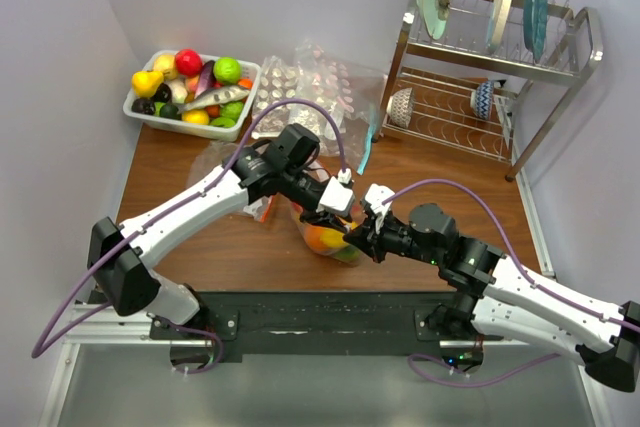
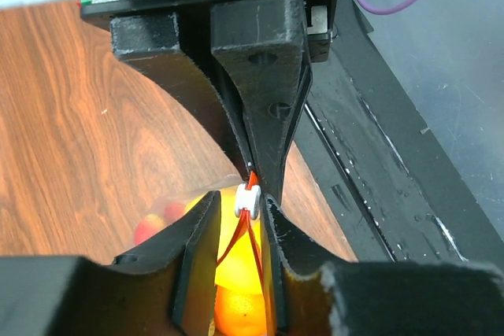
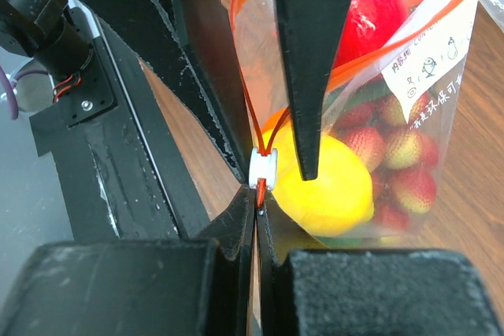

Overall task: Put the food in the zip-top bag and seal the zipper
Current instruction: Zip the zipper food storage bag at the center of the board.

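Observation:
The zip-top bag (image 1: 325, 239) stands near the table's front edge with the food inside: a red apple (image 3: 374, 9), a yellow lemon (image 3: 331, 186), several strawberries (image 3: 398, 167) and an orange (image 2: 236, 304). Its orange-red zipper (image 3: 244, 92) gapes behind a white slider (image 3: 264, 169). My right gripper (image 3: 258, 204) is shut on the zipper's end just past the slider. My left gripper (image 2: 241, 199) straddles the zipper at the slider (image 2: 249, 201), jaws narrowed but with a gap still showing. Both grippers meet over the bag in the top view, left gripper (image 1: 335, 213) and right gripper (image 1: 358, 237).
A white tub (image 1: 250, 82) of toy fruit and vegetables sits at the back left. Other clear bags (image 1: 320, 87) lie behind, one with a teal strip (image 1: 372, 132). A metal dish rack (image 1: 560, 67) with plates and bowls stands back right. The black base rail (image 1: 320, 312) runs along the near edge.

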Tool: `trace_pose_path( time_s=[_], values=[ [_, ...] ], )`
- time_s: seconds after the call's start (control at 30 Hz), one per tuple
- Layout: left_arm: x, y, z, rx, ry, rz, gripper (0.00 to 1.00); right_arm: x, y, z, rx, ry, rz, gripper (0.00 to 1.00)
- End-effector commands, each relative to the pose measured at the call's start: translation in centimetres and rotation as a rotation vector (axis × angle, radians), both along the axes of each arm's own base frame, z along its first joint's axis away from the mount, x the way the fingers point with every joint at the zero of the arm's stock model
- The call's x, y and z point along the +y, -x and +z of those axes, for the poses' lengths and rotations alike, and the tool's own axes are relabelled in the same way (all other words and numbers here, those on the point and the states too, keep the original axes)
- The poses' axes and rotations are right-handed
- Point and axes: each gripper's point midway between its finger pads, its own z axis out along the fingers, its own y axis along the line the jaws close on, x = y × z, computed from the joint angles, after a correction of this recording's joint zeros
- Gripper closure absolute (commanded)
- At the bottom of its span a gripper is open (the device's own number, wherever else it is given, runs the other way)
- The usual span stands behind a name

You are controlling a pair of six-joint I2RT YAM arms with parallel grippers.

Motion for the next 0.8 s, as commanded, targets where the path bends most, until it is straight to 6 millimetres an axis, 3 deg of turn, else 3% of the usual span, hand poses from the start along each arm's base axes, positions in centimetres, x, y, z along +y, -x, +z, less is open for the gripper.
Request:
trace_pose_path(
  time_s=[0.0, 0.1, 0.3, 0.47, 0.77],
  values=[
    [-0.5, 0.0, 1.1, -0.031, 0.020, -0.013, 0.70, 0.4, -0.3, 3.0, -0.051, -0.064, -0.004, 1.00],
    [-0.5, 0.4, 1.3, -0.021, 0.025, -0.025, 0.66, 0.3, -0.4, 3.0, -0.052, -0.063, -0.009, 1.00],
    [-0.8, 0.7, 1.1, -0.014, 0.022, -0.039, 0.75, 0.3, -0.5, 3.0, -0.051, -0.062, -0.013, 1.00],
    [-1.1, 1.3, 0.8, -0.009, 0.009, -0.065, 1.00, 0.3, -0.6, 3.0, -0.052, -0.063, -0.018, 1.00],
    [0.1, -0.2, -0.9, -0.059, -0.104, 0.030, 1.00, -1.4, -1.1, 3.4, -0.083, -0.091, -0.099, 1.00]
  ],
)
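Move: The zipper's white slider sits practically between the left fingertips, about 1 cm to the right of that hand's point and 1 cm below. In the bag, the yellow fruit lies some 1 cm ahead of the left hand, 2 cm left and 8 cm down, and the red fruit roughly 7 cm ahead, 8 cm left and 5 cm down. From the right hand, already pinching the zipper end, the slider is about 1 cm ahead and 1 cm left, level in height. The part-open left fingers shut on the slider, sinking about 1 cm; the right keeps pinching the zipper end. ##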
